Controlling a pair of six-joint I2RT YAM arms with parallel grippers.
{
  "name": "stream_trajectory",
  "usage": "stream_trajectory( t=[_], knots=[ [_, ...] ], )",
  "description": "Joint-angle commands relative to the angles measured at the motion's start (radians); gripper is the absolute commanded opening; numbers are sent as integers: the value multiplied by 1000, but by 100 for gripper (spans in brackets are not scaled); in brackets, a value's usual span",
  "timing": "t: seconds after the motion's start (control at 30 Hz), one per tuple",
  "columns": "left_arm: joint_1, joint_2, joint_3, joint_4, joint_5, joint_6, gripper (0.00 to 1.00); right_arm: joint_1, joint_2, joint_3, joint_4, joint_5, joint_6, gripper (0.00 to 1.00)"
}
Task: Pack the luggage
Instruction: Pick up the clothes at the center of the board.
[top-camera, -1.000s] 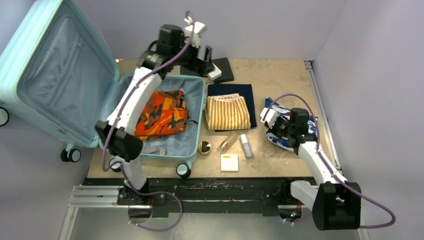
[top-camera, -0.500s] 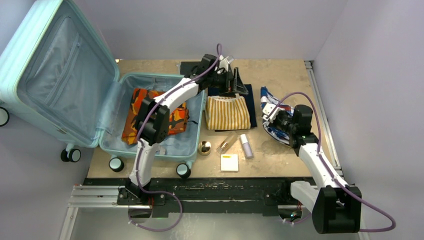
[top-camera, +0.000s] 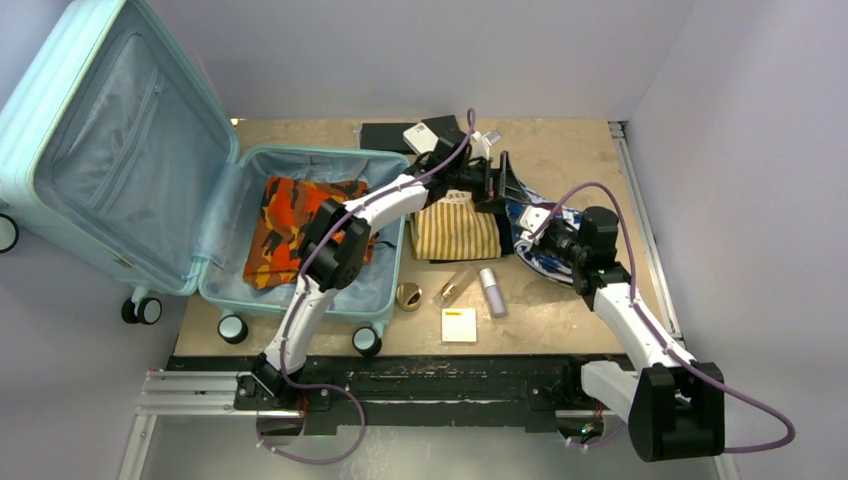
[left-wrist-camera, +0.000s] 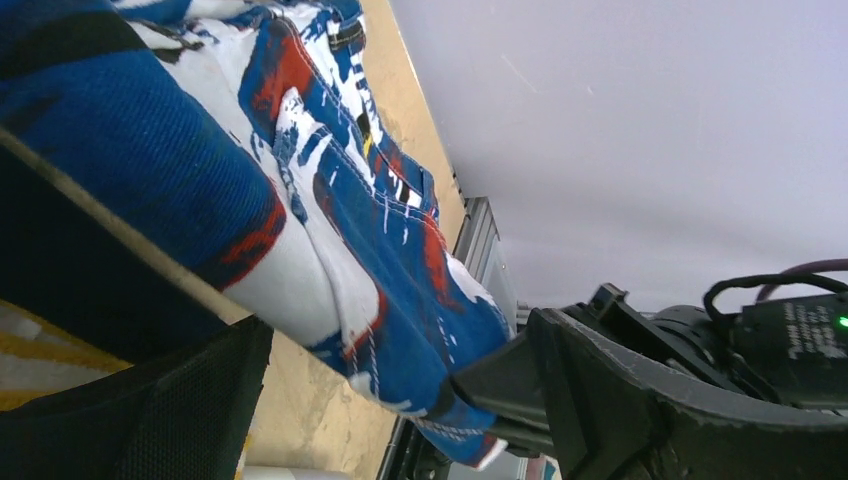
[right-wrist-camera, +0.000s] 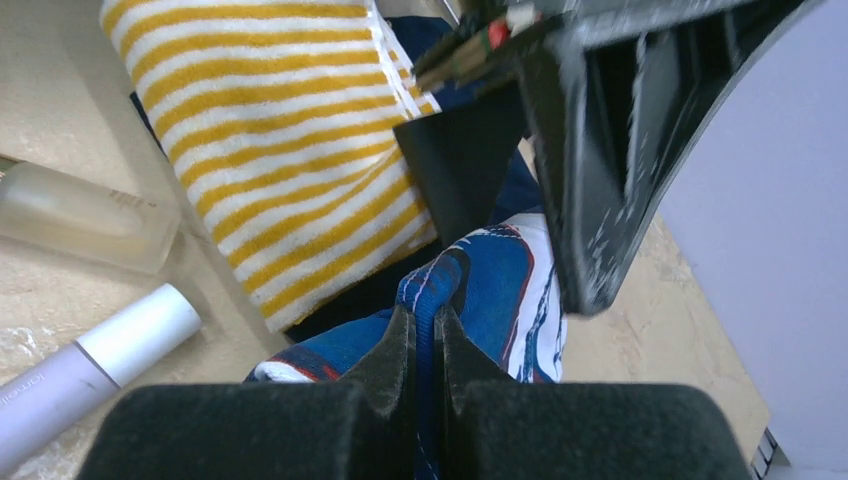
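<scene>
The luggage (top-camera: 110, 150) lies open at the left, lid raised, with an orange camouflage garment (top-camera: 295, 225) in its base. A blue, white and red garment (top-camera: 545, 255) lies at the right. My right gripper (top-camera: 548, 230) is shut on a raised fold of it (right-wrist-camera: 430, 300). My left arm reaches across the table, and its gripper (top-camera: 505, 188) is open. In the left wrist view the garment (left-wrist-camera: 330, 200) bulges between the wide fingers (left-wrist-camera: 620, 400) of that gripper (left-wrist-camera: 380, 400).
A yellow-striped cloth (top-camera: 455, 225) lies on a navy one (top-camera: 506, 235) mid-table. In front are a gold round item (top-camera: 408, 295), a clear bottle (top-camera: 453, 287), a lavender tube (top-camera: 490, 292) and a yellow pad (top-camera: 459, 325). Black and white items (top-camera: 420, 135) sit at the back.
My left arm has swung from above the luggage's back edge rightward across the table to the blue garment. The right gripper has shifted slightly left, keeping its hold.
</scene>
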Motion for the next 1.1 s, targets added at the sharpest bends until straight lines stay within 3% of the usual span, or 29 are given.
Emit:
stream_trajectory(
  t=[0.0,0.47,0.57,0.6,0.67,0.7,0.73,0.8,0.83,0.93,1.07],
  knots=[
    [-15,20,31,54,6,-28,99,13,-11,18,154,-51,12,0],
    [-56,69,39,83,23,-26,99,104,-17,-35,241,-12,22,0],
    [-56,64,22,133,52,-30,77,106,-18,-28,261,13,47,0],
    [-56,58,16,143,56,-32,68,106,-21,-20,247,21,52,5],
    [-56,40,4,164,61,-33,42,105,-28,10,190,26,52,38],
    [-56,31,1,171,62,-34,25,105,-34,26,157,14,59,57],
    [-57,21,2,164,59,-23,2,104,-41,42,128,22,74,71],
    [-57,-2,13,123,39,11,0,102,-56,78,56,38,79,87],
    [-57,-13,21,108,35,33,0,100,-64,93,19,43,79,90],
    [-58,-59,29,42,7,111,0,78,-91,153,-109,25,78,96],
    [-51,-129,78,-163,-91,289,0,36,-134,251,-301,-54,77,99]
  ],
)
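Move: The blue-patterned clothes slant up off the board between my hands, pinched at one edge in my right fingers. Their middle is about 10 cm back, 8 cm right and 4 cm below my open left hand, and some 3 cm back, 4 cm left and 5 cm below my right. From the left hand, the striped cloth lies about 7 cm back and 9 cm left, and the white-capped bottle 22 cm back and 1 cm left, both about 9 cm lower. I hand the clothes over: my right hand, still pinching them, rises slightly, then brings them about 3 cm left into my left gripper, which sinks around 4 cm while easing back and right, then shuts on the upper fold. As that grip closes, my right fingers open wide and come up some 7 cm, clear of the cloth. ##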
